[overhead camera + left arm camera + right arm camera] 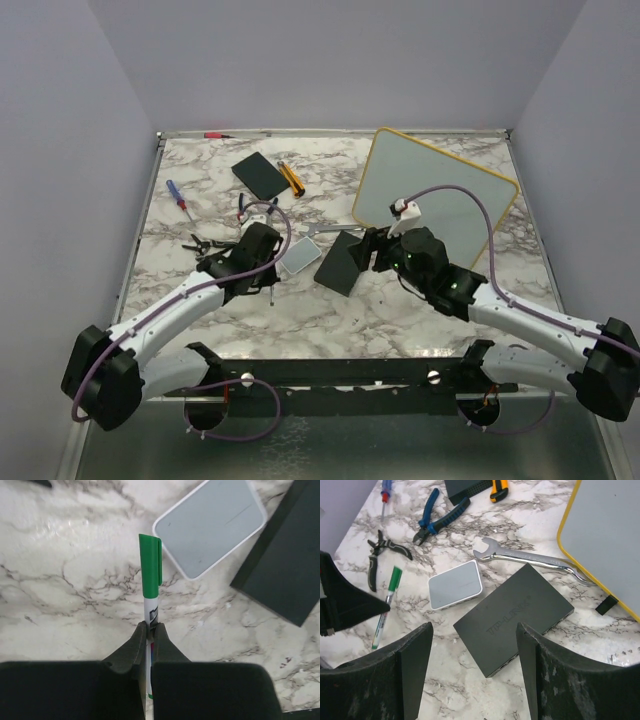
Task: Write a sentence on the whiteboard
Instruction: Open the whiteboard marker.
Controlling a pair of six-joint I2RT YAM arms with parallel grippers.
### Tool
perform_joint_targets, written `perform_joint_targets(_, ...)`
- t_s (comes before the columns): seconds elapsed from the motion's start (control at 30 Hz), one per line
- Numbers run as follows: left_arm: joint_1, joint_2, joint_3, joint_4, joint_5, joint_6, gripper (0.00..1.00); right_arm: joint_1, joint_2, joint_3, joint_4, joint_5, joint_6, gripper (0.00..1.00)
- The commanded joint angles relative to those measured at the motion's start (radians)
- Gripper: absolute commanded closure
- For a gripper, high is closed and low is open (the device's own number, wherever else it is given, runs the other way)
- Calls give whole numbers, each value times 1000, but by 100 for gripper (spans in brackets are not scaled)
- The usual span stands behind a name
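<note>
The whiteboard [440,195], white with a thin yellow rim, lies at the back right of the marble table; its near corner also shows in the right wrist view [610,525]. No sentence shows on the board's surface. My left gripper [150,626] is shut on a green-capped marker [150,575], gripping its white barrel, with the cap pointing away from the wrist. The same marker [387,602] shows low over the marble left of centre. My right gripper [475,630] stands open above a black box [515,615], with nothing between its fingers.
A small pale pad [210,525] lies between the marker and the black box [340,265]. A wrench [520,557], blue pliers [437,517], black cutters [382,550], a screwdriver [180,195], a black slab [258,172] and a yellow tool [291,177] lie further back.
</note>
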Motion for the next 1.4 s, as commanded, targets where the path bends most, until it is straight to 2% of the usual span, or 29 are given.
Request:
perform_joint_targets(0.0,-6,-74,116,-28,-55,145,100,-100,-2,104,-160,-334,-22,29)
perform_joint_targets(0.13,-27,-72,188,50,23,342,100,-208,23,204,-249,-549,-29,31)
perform_joint_targets(0.27,-51,-92,199,128,199,519,100,-362,74,289,-295,-889,-22,31)
perform_joint_targets(0.33,-81,-103,189,159,297,572,100,-372,117,345,-363,-950,-48,31)
perform_joint_targets(0.53,-184,-77,166,178,406,641,100,-372,191,389,-419,-1054,-109,35)
perform_joint_targets(0.77,-230,-78,115,258,510,680,100,-371,259,367,-428,-1158,-118,49)
perform_joint_targets(0.87,-237,-70,96,279,547,689,100,-370,281,346,-405,-1201,-108,52)
perform_joint_targets(1.1,-250,-70,75,305,568,682,100,-366,321,332,-439,-1193,-143,53)
perform_joint_targets(1.37,-255,-61,68,315,559,678,100,-341,332,322,-442,-1241,-152,62)
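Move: The left hand already holds the marker about 5 cm clear of the table, its green cap reaching some 5 cm ahead of the fingers. The open right gripper waits about 22 cm to the left hand's right, 3 cm farther out and 12 cm higher; from that gripper, the cap is 22 cm left, 2 cm ahead and 11 cm down. The black box lies 4 cm left of the right gripper, level fore and aft and 16 cm below it; the white-rimmed card is 6 cm ahead and 6 cm right of the left hand, 5 cm down. The left hand, fingers kept shut around the marker's barrel, lifts it some 10 cm with a brief reach forward, then sweeps about 14 cm right towards the right gripper and draws back while swinging about 60 degrees clockwise, so the cap comes round to face that gripper. Meanwhile the right hand rises about 6 cm, then sinks again and moves back and a little left, turning counter-clockwise and tipping well down as its fingers narrow by nearly half, until they stand around the cap's end, not shut on it. ##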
